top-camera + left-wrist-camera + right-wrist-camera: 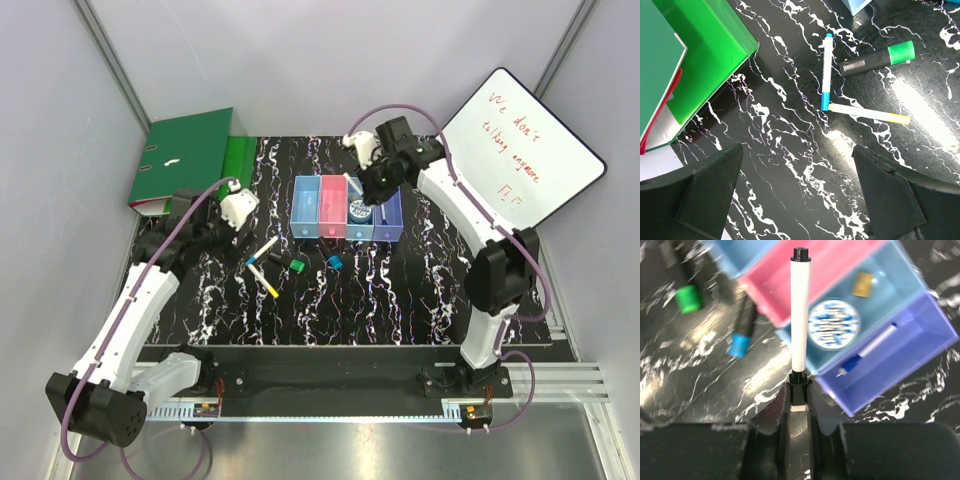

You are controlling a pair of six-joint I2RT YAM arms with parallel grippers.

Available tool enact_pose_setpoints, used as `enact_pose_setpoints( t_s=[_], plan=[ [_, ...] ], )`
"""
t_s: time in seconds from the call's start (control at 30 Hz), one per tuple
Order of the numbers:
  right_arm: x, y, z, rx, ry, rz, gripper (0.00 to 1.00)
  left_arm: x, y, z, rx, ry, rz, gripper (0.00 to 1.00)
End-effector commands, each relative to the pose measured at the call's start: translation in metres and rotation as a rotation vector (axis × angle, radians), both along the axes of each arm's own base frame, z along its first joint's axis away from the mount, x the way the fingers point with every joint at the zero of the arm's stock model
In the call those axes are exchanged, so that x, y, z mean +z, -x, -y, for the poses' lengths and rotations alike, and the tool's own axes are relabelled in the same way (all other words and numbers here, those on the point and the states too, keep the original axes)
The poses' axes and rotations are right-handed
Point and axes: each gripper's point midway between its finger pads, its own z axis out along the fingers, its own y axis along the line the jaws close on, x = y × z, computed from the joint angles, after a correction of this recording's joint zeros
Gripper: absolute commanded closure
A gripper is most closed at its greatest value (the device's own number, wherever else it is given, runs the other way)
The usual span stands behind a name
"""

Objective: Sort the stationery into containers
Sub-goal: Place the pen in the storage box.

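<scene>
The containers are joined bins in a row: light blue (pixel 307 208), pink (pixel 331 208), blue (pixel 360 228), purple (pixel 389 212). My right gripper (pixel 367 181) (pixel 800 385) hangs over them, shut on the black end of a white marker (pixel 800 315) that points over the pink (pixel 840 265) and blue (pixel 885 275) bins. The blue bin holds a round tape roll (pixel 834 325) and a yellow piece (pixel 863 284). The purple bin (pixel 920 335) holds a blue pen (pixel 867 349). My left gripper (pixel 238 210) (pixel 797 195) is open above the table, near a blue-capped marker (pixel 826 72), a yellow-capped marker (pixel 869 114) and a green-capped highlighter (pixel 877 58).
Green ring binders (pixel 185 160) (pixel 700 55) lie at the back left, close to my left gripper. A whiteboard (pixel 520 150) leans at the back right. A blue-capped black piece (pixel 334 262) (pixel 742 342) lies in front of the bins.
</scene>
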Motion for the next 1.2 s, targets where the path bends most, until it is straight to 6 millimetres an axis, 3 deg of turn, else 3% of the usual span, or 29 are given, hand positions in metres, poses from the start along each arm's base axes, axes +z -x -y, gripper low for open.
enact_pose_setpoints(
  t_s=[0.0,0.17,0.53,0.93,1.17],
  plan=[
    [0.007,-0.03,0.005,-0.176,-0.116,-0.055,1.0,0.016,-0.011,0.003,-0.045,-0.028,0.056,0.01],
    [-0.011,-0.039,0.014,-0.273,-0.193,-0.172,1.0,0.019,-0.019,0.005,-0.089,-0.067,0.067,0.01],
    [-0.05,-0.058,0.058,-0.425,-0.203,-0.258,1.0,0.015,-0.025,0.017,-0.107,-0.053,0.037,0.01],
    [-0.099,-0.055,0.071,-0.425,-0.143,-0.341,1.0,0.016,-0.025,0.022,-0.127,-0.06,0.042,0.01],
    [-0.109,-0.057,0.073,-0.43,-0.131,-0.358,1.0,0.014,-0.024,0.023,-0.133,-0.056,0.038,0.01]
  ],
)
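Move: The white pen with the black cap is already in the right fingers. Its target, the purple compartment, is centred about 10 cm ahead, 7 cm to the right and 15 cm below; a blue-and-white marker lies inside, 9 cm ahead and 6 cm right. The jar is 9 cm ahead, 1 cm right, the pink compartment 10 cm ahead and 6 cm left. From the left hand the purple compartment lies roughly 19 cm ahead and 34 cm right. Still pinched by the right fingers, the pen is carried forward and right off the jar's side to the near part of the purple compartment, sinking all the while, then almost straight down, some 11 cm lower in all. The wrist turns clockwise about 25 degrees and tips until the fingers point nearly straight down. The empty, open left hand shifts about 2 cm forward and right. ##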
